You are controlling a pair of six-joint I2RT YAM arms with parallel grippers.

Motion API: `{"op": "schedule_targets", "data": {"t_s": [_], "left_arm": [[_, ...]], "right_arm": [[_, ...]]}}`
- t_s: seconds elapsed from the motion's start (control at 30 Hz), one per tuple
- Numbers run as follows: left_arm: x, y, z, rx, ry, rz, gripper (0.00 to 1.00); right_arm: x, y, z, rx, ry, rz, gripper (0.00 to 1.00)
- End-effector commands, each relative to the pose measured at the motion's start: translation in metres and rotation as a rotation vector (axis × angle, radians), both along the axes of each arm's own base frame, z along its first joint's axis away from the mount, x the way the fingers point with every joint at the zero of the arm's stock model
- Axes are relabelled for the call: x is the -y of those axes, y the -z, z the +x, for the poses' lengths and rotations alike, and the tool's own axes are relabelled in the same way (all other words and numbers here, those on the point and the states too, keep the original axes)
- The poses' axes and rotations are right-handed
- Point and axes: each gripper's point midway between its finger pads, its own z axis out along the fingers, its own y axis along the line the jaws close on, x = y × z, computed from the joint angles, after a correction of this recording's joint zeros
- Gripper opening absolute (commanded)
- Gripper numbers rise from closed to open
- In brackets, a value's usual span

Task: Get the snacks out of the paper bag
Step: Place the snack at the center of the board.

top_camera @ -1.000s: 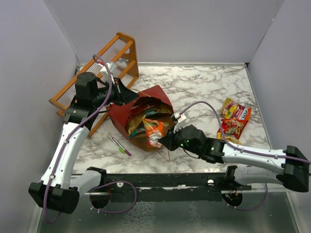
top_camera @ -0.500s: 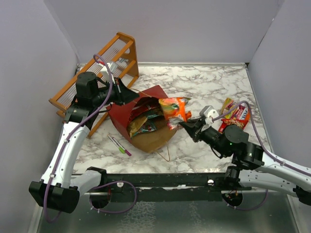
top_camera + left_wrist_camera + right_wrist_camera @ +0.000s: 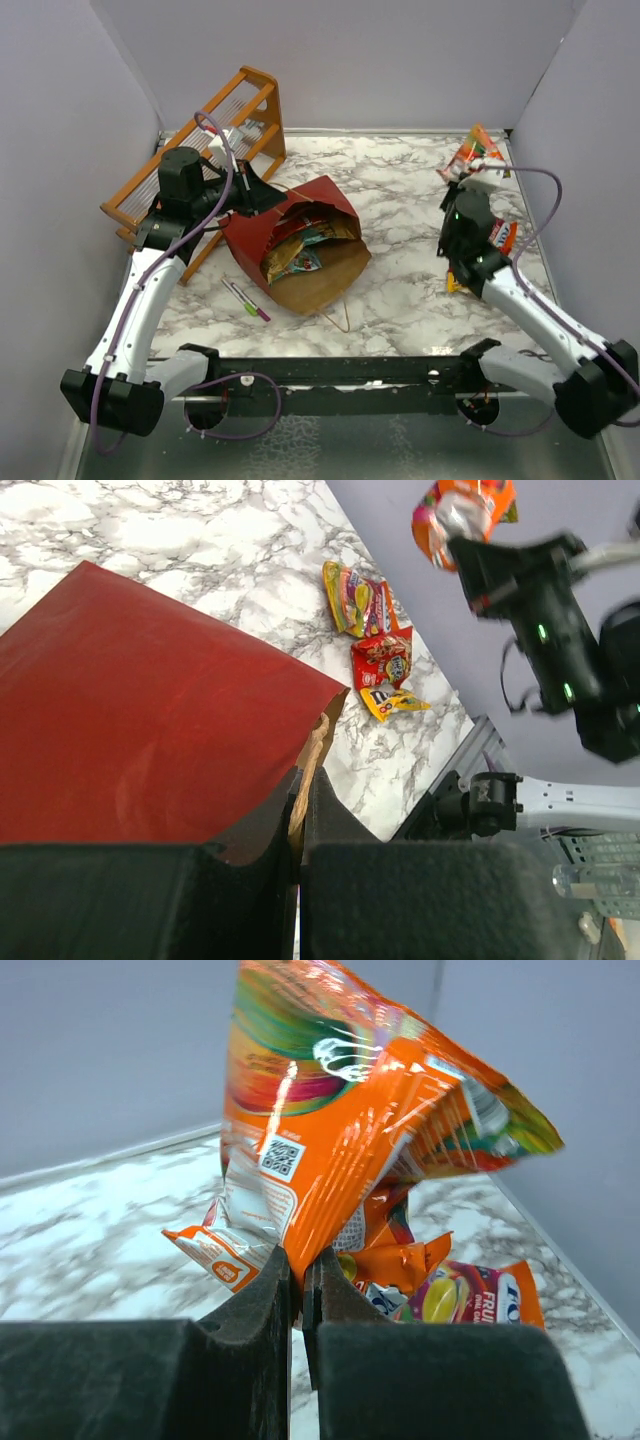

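Observation:
The dark red paper bag (image 3: 270,228) lies on its side mid-table, its kraft mouth open toward the front, with several snack packets (image 3: 295,255) inside. My left gripper (image 3: 262,195) is shut on the bag's upper loop handle (image 3: 315,750), holding the bag open. My right gripper (image 3: 462,180) is shut on an orange snack packet (image 3: 474,150), held in the air at the far right; the packet fills the right wrist view (image 3: 340,1130). Other snacks (image 3: 497,237) lie on the table at the right, also in the left wrist view (image 3: 380,660).
An orange wooden rack (image 3: 195,170) stands at the back left behind the left arm. Green and pink markers (image 3: 245,298) lie in front of the bag. Grey walls enclose the marble table (image 3: 400,180). A tan loop handle (image 3: 340,318) trails from the bag's mouth.
My right gripper pulled the orange packet out of the bag's mouth, then swung right and back, lifting it to the far right corner. The left arm and bag stayed still.

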Motion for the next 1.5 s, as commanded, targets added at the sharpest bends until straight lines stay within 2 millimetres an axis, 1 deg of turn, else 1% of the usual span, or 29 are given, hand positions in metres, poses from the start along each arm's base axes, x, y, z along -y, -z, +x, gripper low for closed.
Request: {"op": "schedule_targets", "data": {"t_s": [0.0, 0.07, 0.1, 0.13, 0.2, 0.23, 0.27, 0.33, 0.4, 0.47, 0.53, 0.6, 0.73, 0.8, 0.87, 0.93, 0.97, 1.0, 1.1, 1.17, 1.2, 1.23, 1.27, 1.3, 1.33, 1.4, 1.47], "left_arm": [[0.001, -0.011, 0.004, 0.046, 0.015, -0.012, 0.00], [0.002, -0.011, 0.004, 0.046, 0.017, -0.015, 0.00], [0.002, -0.011, 0.004, 0.045, 0.020, -0.016, 0.00], [0.002, -0.012, 0.004, 0.044, 0.022, -0.019, 0.00], [0.003, -0.012, 0.004, 0.044, 0.028, -0.024, 0.00], [0.004, -0.012, 0.003, 0.040, 0.035, -0.025, 0.00], [0.004, -0.012, 0.002, 0.039, 0.036, -0.025, 0.00], [0.004, -0.011, 0.002, 0.038, 0.038, -0.023, 0.00], [0.004, -0.010, 0.001, 0.038, 0.041, -0.025, 0.00], [0.005, -0.010, 0.001, 0.035, 0.045, -0.028, 0.00], [0.006, -0.009, 0.001, 0.033, 0.051, -0.035, 0.00], [0.006, -0.009, 0.001, 0.033, 0.052, -0.037, 0.00], [0.006, -0.013, 0.001, 0.041, 0.052, -0.040, 0.00], [0.006, -0.016, 0.000, 0.046, 0.050, -0.044, 0.00], [0.006, -0.018, -0.001, 0.045, 0.046, -0.049, 0.00], [0.006, -0.019, -0.001, 0.047, 0.041, -0.052, 0.00], [0.005, -0.021, -0.001, 0.047, 0.038, -0.055, 0.00], [0.005, -0.022, -0.002, 0.050, 0.037, -0.057, 0.00], [0.005, -0.025, -0.003, 0.054, 0.034, -0.058, 0.00], [0.004, -0.025, -0.005, 0.054, 0.034, -0.054, 0.00], [0.003, -0.024, -0.004, 0.054, 0.030, -0.047, 0.00], [0.003, -0.023, -0.004, 0.054, 0.025, -0.042, 0.00], [0.002, -0.022, -0.005, 0.058, 0.021, -0.040, 0.00], [0.001, -0.022, -0.004, 0.059, 0.017, -0.040, 0.00], [0.002, -0.022, -0.004, 0.063, 0.016, -0.045, 0.00], [0.003, -0.023, -0.003, 0.062, 0.016, -0.057, 0.00], [0.004, -0.024, -0.002, 0.059, 0.023, -0.059, 0.00]], "right_arm": [[0.029, 0.034, 0.069, -0.118, 0.047, 0.259, 0.01], [0.043, 0.051, 0.098, -0.164, 0.077, 0.281, 0.01], [0.056, 0.062, 0.113, -0.186, 0.103, 0.287, 0.01], [0.057, 0.070, 0.128, -0.202, 0.095, 0.290, 0.01], [0.073, 0.095, 0.154, -0.267, 0.104, 0.312, 0.01], [0.088, 0.104, 0.164, -0.296, 0.142, 0.339, 0.01], [0.098, 0.117, 0.172, -0.330, 0.180, 0.351, 0.02], [0.120, 0.134, 0.188, -0.365, 0.252, 0.349, 0.01], [0.140, 0.151, 0.197, -0.392, 0.298, 0.361, 0.01], [0.155, 0.168, 0.202, -0.414, 0.306, 0.373, 0.01], [0.165, 0.185, 0.205, -0.440, 0.303, 0.392, 0.01], [0.170, 0.199, 0.207, -0.461, 0.277, 0.420, 0.01], [0.167, 0.225, 0.205, -0.533, 0.263, 0.469, 0.02], [0.161, 0.230, 0.201, -0.561, 0.240, 0.482, 0.13], [0.159, 0.232, 0.194, -0.586, 0.243, 0.498, 0.26], [0.157, 0.222, 0.181, -0.600, 0.252, 0.509, 0.36], [0.155, 0.213, 0.177, -0.589, 0.241, 0.511, 0.39], [0.153, 0.204, 0.174, -0.566, 0.219, 0.509, 0.43], [0.148, 0.161, 0.164, -0.494, 0.161, 0.475, 0.56], [0.143, 0.133, 0.153, -0.464, 0.132, 0.472, 0.62], [0.135, 0.120, 0.147, -0.441, 0.098, 0.494, 0.63], [0.124, 0.110, 0.139, -0.417, 0.044, 0.527, 0.64], [0.108, 0.106, 0.130, -0.399, -0.033, 0.562, 0.65], [0.087, 0.100, 0.121, -0.365, -0.135, 0.602, 0.65], [0.065, 0.099, 0.108, -0.344, -0.247, 0.635, 0.66], [0.027, 0.099, 0.081, -0.335, -0.408, 0.677, 0.66], [0.000, 0.094, 0.059, -0.341, -0.522, 0.638, 0.66]]}}
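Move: The right hand already pinches the orange snack, roughly 25 cm above the table. The bare patch it is bound for lies about 18 cm ahead, 17 cm to its right and 25 cm below. On the table 25 cm lower, the purple snack sits some 6 cm ahead and 10 cm right, the red snack about 4 cm back and 8 cm right. From the left hand, that patch is roughly 22 cm ahead, 54 cm right and 32 cm down. Sweeping forward, right and down past the purple snack, the right hand carries the orange snack low over the far right of the table, some 23 cm lower, tipping about 30 degrees downward. There the fingers open and let go, and the emptied hand pulls up about 15 cm, back and to the left. ##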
